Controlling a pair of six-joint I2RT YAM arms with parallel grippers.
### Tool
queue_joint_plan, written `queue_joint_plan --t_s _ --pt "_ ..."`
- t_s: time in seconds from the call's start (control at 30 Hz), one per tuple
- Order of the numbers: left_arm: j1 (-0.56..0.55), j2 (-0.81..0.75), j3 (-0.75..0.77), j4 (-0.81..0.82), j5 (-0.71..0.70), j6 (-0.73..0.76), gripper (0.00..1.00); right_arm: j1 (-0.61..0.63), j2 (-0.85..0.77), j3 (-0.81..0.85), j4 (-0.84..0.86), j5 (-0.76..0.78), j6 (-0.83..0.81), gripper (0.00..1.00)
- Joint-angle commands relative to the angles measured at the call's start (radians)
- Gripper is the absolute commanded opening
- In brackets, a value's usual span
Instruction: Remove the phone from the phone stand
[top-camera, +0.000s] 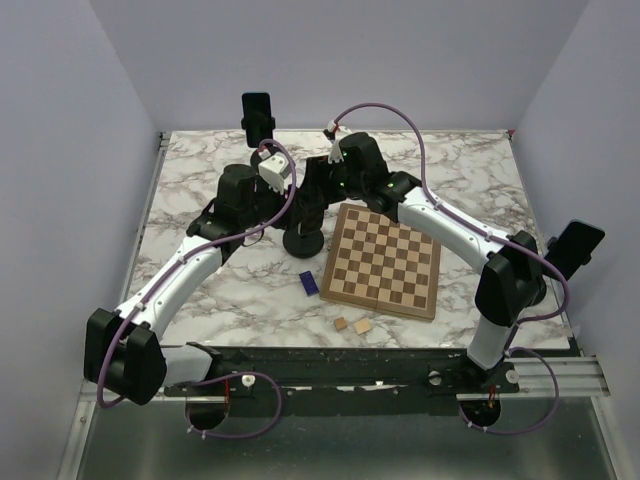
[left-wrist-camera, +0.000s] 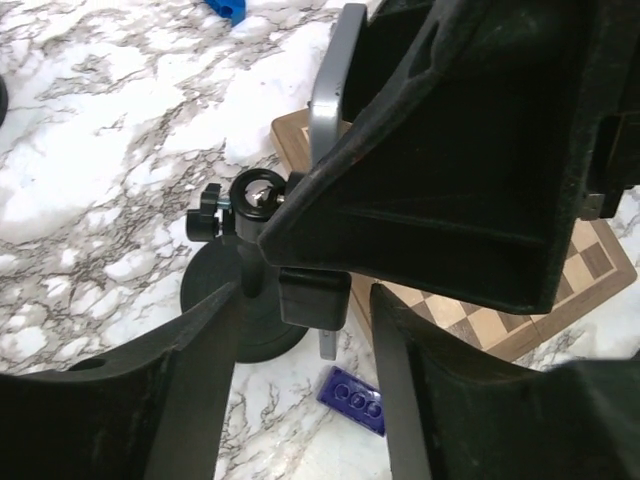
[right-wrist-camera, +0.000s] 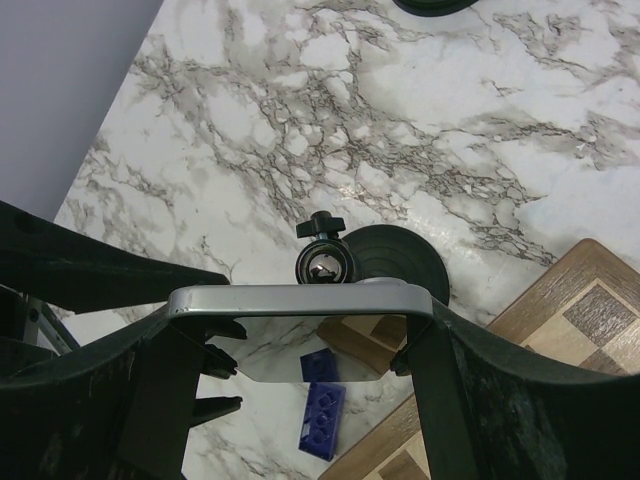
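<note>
The phone (right-wrist-camera: 300, 300), silver-edged with a glossy screen, sits upright in the black phone stand (top-camera: 303, 241) at the table's middle. My right gripper (right-wrist-camera: 305, 330) comes down on it from above, one finger pressed against each side edge, shut on the phone. The stand's ball joint (right-wrist-camera: 325, 265) and round base (right-wrist-camera: 400, 262) show just behind it. My left gripper (left-wrist-camera: 305, 300) reaches in from the left at a lower level. Its jaws stand apart around the stand's lower clamp block (left-wrist-camera: 313, 297), beside the pole (left-wrist-camera: 247, 250). The right arm's body hides most of the phone (left-wrist-camera: 325, 110) in the left wrist view.
A wooden chessboard (top-camera: 382, 260) lies right of the stand. A blue brick (top-camera: 309, 283) lies in front of the stand, and two small wooden cubes (top-camera: 352, 325) sit near the front edge. Another black phone on a stand (top-camera: 257, 115) rises at the back left.
</note>
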Motion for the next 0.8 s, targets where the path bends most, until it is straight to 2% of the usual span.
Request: queue_joint_plan --t_s 0.0,0.23,0.33,0.47,0.63,0.77 --pt "-0.011 0.016 0.032 0.024 0.074 -0.008 0.59 0.002 -0.010 0.017 0.048 -0.072 0.045 0.06" --pt "-0.020 0.033 0.049 -0.006 0.082 -0.005 0.55 0.001 -0.013 0.033 0.052 -0.072 0.048 0.06" --pt "-0.020 0.028 0.048 -0.003 0.084 -0.004 0.44 0.003 -0.014 0.035 0.052 -0.067 0.047 0.06" --pt "-0.020 0.014 0.043 0.005 0.102 0.000 0.27 0.003 -0.016 0.017 0.061 -0.038 0.044 0.01" --pt "-0.020 0.025 0.059 -0.012 0.122 -0.004 0.02 0.002 -0.016 0.004 0.067 -0.003 0.046 0.01" --pt "-0.020 0.019 0.062 -0.014 0.131 0.003 0.00 0.002 -0.031 -0.019 0.082 0.032 0.043 0.01"
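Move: The black clamp jaw on the phone's near-left edge is just beyond the open left fingers: about 2 cm right and roughly level. The phone's middle is some 3 cm ahead and 5 cm right of that hand; the stand's base is about 3 cm ahead, 4 cm right and 14 cm down, and the purple brick 8 cm back, 5 cm right on the table. From the right hand, already gripping the phone, the jaw is about 3 cm back, 3 cm left and 4 cm lower. Bring the left gripper about 1 cm to the right, until its fingers straddle the black clamp jaw at the phone's edge, then hold the hand there and close from about two-thirds open to roughly a third, pinching the jaw between the fingertips. Meanwhile keep the right hand still, its grip kept on the phone. ##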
